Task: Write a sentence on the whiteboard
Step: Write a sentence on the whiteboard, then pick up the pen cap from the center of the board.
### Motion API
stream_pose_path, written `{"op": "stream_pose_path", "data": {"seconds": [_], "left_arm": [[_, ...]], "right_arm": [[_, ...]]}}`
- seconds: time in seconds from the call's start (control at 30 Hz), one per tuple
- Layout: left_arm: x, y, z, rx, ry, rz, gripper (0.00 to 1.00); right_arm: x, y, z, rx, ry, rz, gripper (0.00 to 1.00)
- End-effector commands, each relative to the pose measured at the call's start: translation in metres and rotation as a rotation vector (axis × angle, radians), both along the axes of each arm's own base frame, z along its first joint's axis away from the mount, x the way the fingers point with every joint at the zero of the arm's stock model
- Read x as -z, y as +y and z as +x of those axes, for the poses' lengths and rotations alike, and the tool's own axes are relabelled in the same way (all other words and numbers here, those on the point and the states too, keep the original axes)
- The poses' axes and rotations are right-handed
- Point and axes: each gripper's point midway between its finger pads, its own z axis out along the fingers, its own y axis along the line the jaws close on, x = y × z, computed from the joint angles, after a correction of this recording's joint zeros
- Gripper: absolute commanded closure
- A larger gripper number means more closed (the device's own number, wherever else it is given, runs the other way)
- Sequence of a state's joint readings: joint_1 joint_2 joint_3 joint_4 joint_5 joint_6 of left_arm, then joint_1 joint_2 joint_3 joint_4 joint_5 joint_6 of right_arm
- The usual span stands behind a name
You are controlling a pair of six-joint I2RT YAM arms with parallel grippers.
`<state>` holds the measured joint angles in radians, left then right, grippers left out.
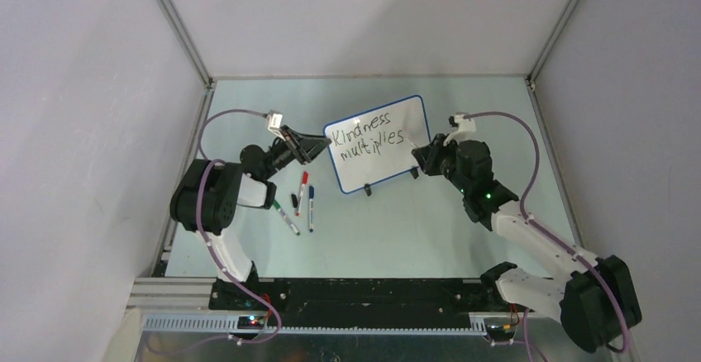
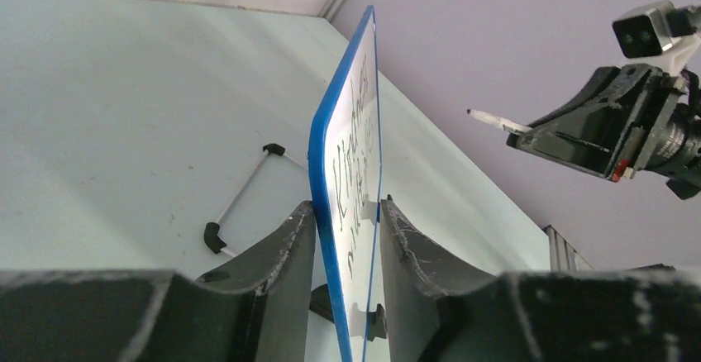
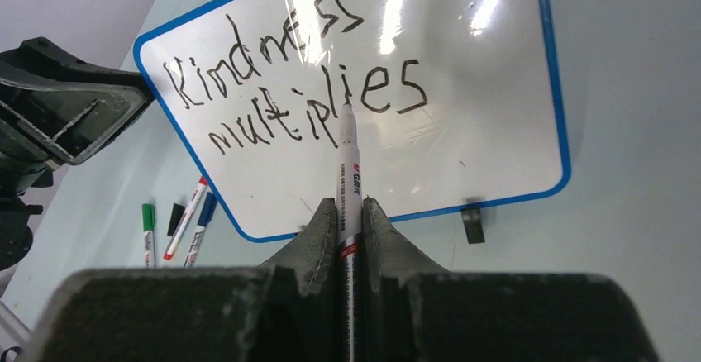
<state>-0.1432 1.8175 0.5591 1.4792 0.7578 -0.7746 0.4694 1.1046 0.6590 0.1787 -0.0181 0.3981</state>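
The whiteboard (image 1: 388, 159) stands tilted on the table, blue-rimmed, on two black feet. The sentence (image 3: 289, 89) "Kindness multiplies" is on it in black, in two lines. My left gripper (image 1: 317, 144) is at the board's left edge. In the left wrist view the left gripper (image 2: 347, 213) straddles the blue rim (image 2: 326, 180); its jaws stand open, wider than the rim. My right gripper (image 3: 345, 209) is shut on a white-barrelled marker (image 3: 346, 164), whose tip points at the word "multiplies". From above, the right gripper (image 1: 420, 157) sits by the board's right edge.
On the table left of the board lie a red marker (image 1: 302, 190), a blue marker (image 1: 311, 207), a green marker (image 1: 287, 217) and a black cap (image 1: 294, 201). The board's wire stand (image 2: 240, 197) shows behind it. Enclosure walls bound the table.
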Motion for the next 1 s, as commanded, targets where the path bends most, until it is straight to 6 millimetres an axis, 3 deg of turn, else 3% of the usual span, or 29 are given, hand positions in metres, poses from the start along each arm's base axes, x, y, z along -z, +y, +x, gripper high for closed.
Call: {"op": "stream_pose_path", "data": {"seconds": [0.0, 0.2, 0.43, 0.57, 0.6, 0.63, 0.67, 0.7, 0.73, 0.8, 0.97], "left_arm": [[-0.028, 0.02, -0.003, -0.09, -0.123, 0.004, 0.61], [-0.04, 0.028, -0.026, -0.122, -0.136, -0.005, 0.54], [-0.02, 0.034, -0.059, -0.179, -0.023, 0.008, 0.5], [-0.003, 0.034, -0.063, -0.277, 0.055, 0.183, 0.45], [0.016, 0.048, -0.064, -0.374, 0.166, 0.264, 0.4], [0.012, 0.043, -0.066, -0.386, 0.162, 0.314, 0.37], [0.024, 0.051, -0.074, -0.435, 0.228, 0.377, 0.3], [0.02, 0.053, -0.076, -0.454, 0.245, 0.384, 0.27], [0.025, 0.06, -0.084, -0.479, 0.281, 0.408, 0.16], [0.031, 0.068, -0.097, -0.501, 0.322, 0.421, 0.03], [0.043, 0.085, -0.12, -0.558, 0.371, 0.414, 0.0]], "right_arm": [[-0.017, -0.018, -0.003, 0.061, -0.102, -0.008, 1.0], [-0.011, -0.023, -0.018, 0.066, -0.057, -0.006, 1.0], [-0.007, -0.014, -0.032, 0.001, -0.027, -0.012, 1.0], [-0.01, -0.023, -0.032, 0.031, -0.052, -0.05, 1.0], [-0.011, -0.022, -0.032, 0.036, -0.056, -0.03, 1.0], [-0.011, -0.016, -0.035, 0.003, -0.063, -0.02, 1.0], [-0.01, -0.015, -0.034, 0.006, -0.08, -0.015, 1.0], [-0.01, -0.011, -0.037, 0.0, -0.095, -0.011, 1.0], [-0.003, -0.015, -0.037, 0.021, -0.114, -0.016, 1.0], [0.001, -0.017, -0.041, 0.042, -0.14, 0.016, 1.0], [-0.004, -0.027, -0.048, 0.084, -0.19, 0.034, 1.0]]}}
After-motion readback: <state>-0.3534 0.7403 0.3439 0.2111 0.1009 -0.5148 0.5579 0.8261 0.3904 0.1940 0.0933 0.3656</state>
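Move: Just right of the left hand, its opening fingers straddling the left edge, stands the written-on whiteboard, its middle about 12 cm right, 3 cm ahead and 7 cm below. Some 14 cm below this hand lie the red marker (8 cm back, 8 cm left), the black cap (10 back, 10 left) and the blue marker (12 back, 5 left). From the right hand, holding the black marker, the whiteboard's middle is 8 cm ahead, 8 cm left, 10 cm below. Backing off the whiteboard's left edge, the left hand spreads its fingers from a third open to fully wide and draws back about 10 cm and 5 cm left, to above the loose markers, turning some 25 degrees counter-clockwise while its left side rises and it tips down. The right hand keeps its marker pinched and retreats more slowly from the board, back about 5 cm, slightly right, sinking near the end. ##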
